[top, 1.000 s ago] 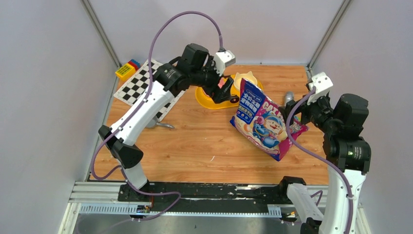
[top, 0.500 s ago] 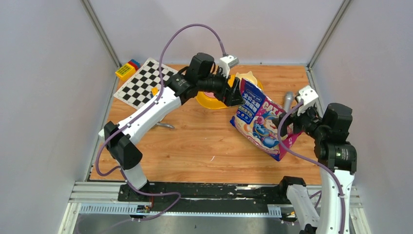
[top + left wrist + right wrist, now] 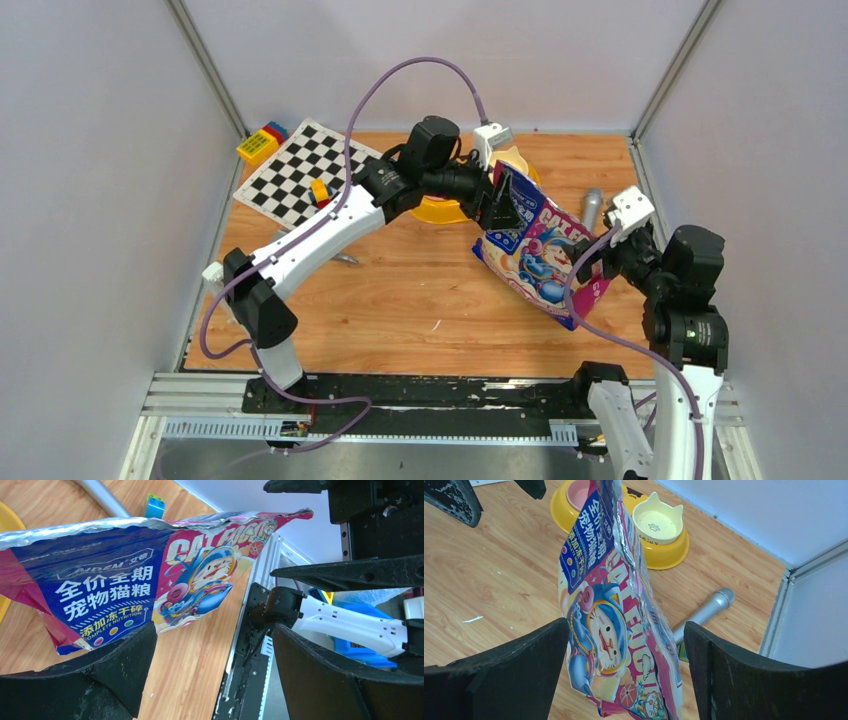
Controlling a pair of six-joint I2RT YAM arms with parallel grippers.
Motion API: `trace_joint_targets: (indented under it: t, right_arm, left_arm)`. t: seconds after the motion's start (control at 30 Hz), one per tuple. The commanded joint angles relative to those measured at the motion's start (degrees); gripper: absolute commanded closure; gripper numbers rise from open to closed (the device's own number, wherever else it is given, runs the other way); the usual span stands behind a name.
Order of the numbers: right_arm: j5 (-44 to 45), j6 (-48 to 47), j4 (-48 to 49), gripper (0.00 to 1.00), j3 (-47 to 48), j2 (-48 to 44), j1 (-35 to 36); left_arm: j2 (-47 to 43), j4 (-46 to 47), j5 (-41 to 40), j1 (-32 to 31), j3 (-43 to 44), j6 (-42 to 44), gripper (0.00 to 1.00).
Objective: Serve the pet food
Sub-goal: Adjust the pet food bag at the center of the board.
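Observation:
The pet food itself is hidden inside its glossy blue-and-pink bag (image 3: 535, 250), which stands upright on the wooden table with its foil top torn open. My left gripper (image 3: 505, 200) is open at the bag's upper left corner. In the left wrist view the bag (image 3: 125, 575) hangs just beyond the left gripper (image 3: 212, 670), with nothing between the jaws. My right gripper (image 3: 590, 265) is open at the bag's right edge. In the right wrist view the bag (image 3: 619, 620) stands between the right gripper's (image 3: 624, 675) wide-apart jaws, unpinched.
The yellow double-bowl feeder (image 3: 437, 210) sits behind the bag; its cream cat-shaped bowl (image 3: 656, 522) holds nothing. A grey microphone lies at the back right. A checkerboard mat (image 3: 295, 175) and toy blocks (image 3: 262, 140) occupy the back left. A metal utensil (image 3: 335, 257) lies under the left arm.
The left arm has swung right from over the feeder to the bag's top corner. The right arm has moved down, its jaws around the bag's right edge.

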Motion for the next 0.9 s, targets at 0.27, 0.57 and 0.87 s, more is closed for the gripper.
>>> trace_joint_targets:
  t: [0.27, 0.57, 0.87]
  right_arm:
    - [7.09, -10.45, -11.17, 0.26, 1.39, -4.01, -0.18]
    - [7.58, -10.96, -13.90, 0.43, 0.11, -7.56, -0.18]
    - [16.05, -11.21, -7.44, 0.39, -2.39, -9.17, -0.18]
  left_arm:
    - [-0.57, 2.97, -1.95, 1.88, -2.41, -4.66, 0.07]
    - [-1.07, 3.91, -0.96, 2.93, -3.73, -5.57, 0.07]
    - [-2.44, 4.62, -0.48, 3.51, -4.68, -5.78, 0.07]
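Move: The pet food bag stands with its middle some 10 cm to the right of the left gripper, about 2 cm ahead and 16 cm below. From the right gripper the bag's middle is about 8 cm ahead, 2 cm left and 14 cm below. The yellow bowl tray lies around 20 cm ahead and 5 cm left of the left gripper, on the table; the microphone lies roughly 20 cm ahead and 10 cm right of the right gripper. Draw the right gripper back about 4 cm, also right some 3 cm and down 2, towards the bag's right-hand end, rolling its left side down a little over 10 degrees and closing the fingers partway around the seal's corner. Meanwhile sink the left gripper some 3 cm and ease it forward about as far, towards the bag's left end, fingers wide open. ##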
